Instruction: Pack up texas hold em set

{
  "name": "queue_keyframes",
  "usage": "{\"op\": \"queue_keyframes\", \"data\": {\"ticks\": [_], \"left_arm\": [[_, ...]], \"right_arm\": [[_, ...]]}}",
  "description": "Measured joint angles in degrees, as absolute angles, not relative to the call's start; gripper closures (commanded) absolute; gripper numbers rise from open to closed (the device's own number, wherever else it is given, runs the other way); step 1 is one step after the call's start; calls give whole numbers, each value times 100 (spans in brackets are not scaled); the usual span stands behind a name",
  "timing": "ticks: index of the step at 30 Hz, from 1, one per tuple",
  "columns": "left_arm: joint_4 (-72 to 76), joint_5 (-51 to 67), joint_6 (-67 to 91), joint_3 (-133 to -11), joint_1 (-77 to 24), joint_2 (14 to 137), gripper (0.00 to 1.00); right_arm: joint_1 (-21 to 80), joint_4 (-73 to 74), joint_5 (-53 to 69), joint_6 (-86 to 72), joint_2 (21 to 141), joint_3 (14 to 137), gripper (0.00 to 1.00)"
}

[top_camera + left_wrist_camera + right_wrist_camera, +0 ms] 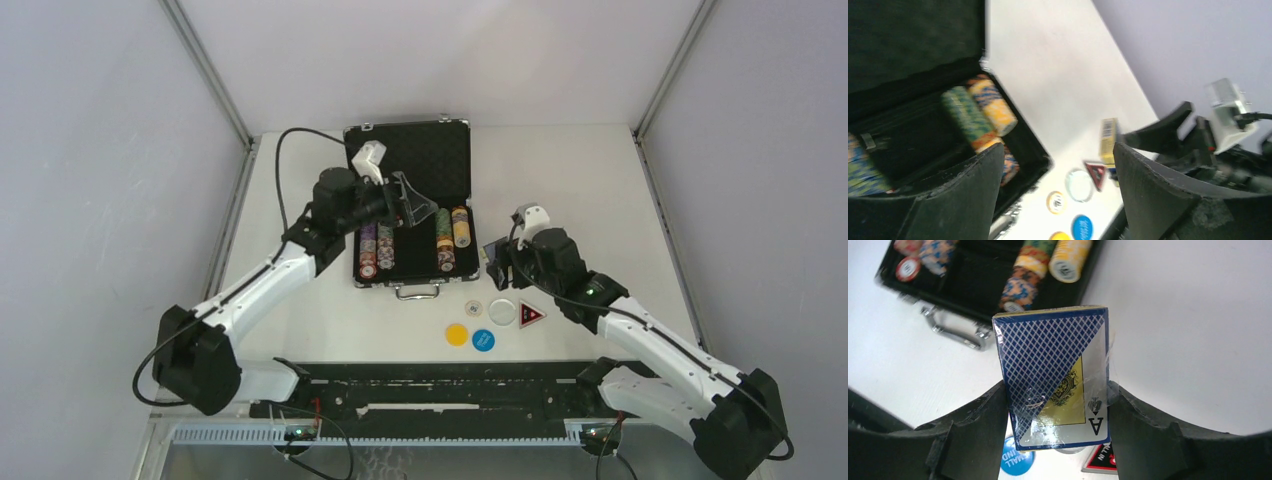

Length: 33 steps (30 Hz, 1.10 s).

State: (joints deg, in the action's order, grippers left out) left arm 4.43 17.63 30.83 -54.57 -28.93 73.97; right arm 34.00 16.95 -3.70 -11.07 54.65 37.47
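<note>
The black briefcase (pixel 410 284) of the texas hold em set lies open at the table's middle, with chip stacks at its left (pixel 376 250) and right (pixel 451 238). My left gripper (pixel 412 205) hovers over the case, open and empty (pixel 1058 150). My right gripper (pixel 1058 395) is shut on the blue-backed card deck (pixel 1055 375), holding it upright above the table just right of the case (pixel 492 250). Below it lie the blue button (pixel 1015 462) and the red-black triangle token (pixel 1100 460).
In front of the case lie a yellow button (pixel 457 334), a blue button (pixel 483 340), a clear white one (pixel 503 311), a small pale one (pixel 473 309) and the triangle token (pixel 531 316). The case's metal handle (pixel 955 332) faces the arms. Grey walls enclose the table.
</note>
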Motion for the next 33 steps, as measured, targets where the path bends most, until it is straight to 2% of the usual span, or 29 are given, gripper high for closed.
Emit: {"op": "queue_keyframes", "data": {"ticks": [9, 15, 20, 22, 27, 32, 33], "left_arm": [[86, 3953, 3350, -5874, -2967, 8237, 24], [-375, 4646, 3155, -5885, -3336, 8702, 31], [-572, 5100, 2980, -5981, -3599, 8997, 32], [-628, 5229, 2930, -6060, -3675, 9083, 36], [-681, 5358, 2842, -6222, -3732, 9262, 60], [-729, 5339, 2856, -6250, -3710, 9367, 97], [-744, 5319, 2880, -6272, -3715, 9376, 99]], "right_arm": [[4289, 1594, -14, -552, 5406, 3688, 99], [4571, 1597, -58, -357, 5400, 3688, 98], [4705, 1597, -145, -281, 5378, 3688, 98], [4755, 1597, -167, -268, 5354, 3688, 98], [4823, 1594, -209, -261, 5321, 3688, 97], [4851, 1621, -274, -207, 5299, 3688, 97], [4853, 1627, -298, -180, 5301, 3688, 95]]}}
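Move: The card deck, already held in the right hand, is about 17 cm to the right of the left gripper, 8 cm back and 8 cm lower. From that gripper the green chip stack lies some 4 cm right and 2 cm ahead, the yellow stack 8 cm right and 6 cm ahead, both about 20 cm below. The left gripper is roughly 18 cm left of the right hand, 9 cm ahead and 8 cm up; the clear disc is 7 cm straight back of the right hand, 14 cm below. Back, to the right and down, about 16 cm in all, the left hand swings to the card deck, turning clockwise some 40 degrees and tipping downward; once there, its open fingers close and pinch the deck's free end across its thickness. The right hand keeps its grip and brings the deck left and back to meet it, turning counter-clockwise, then nearly stops. ##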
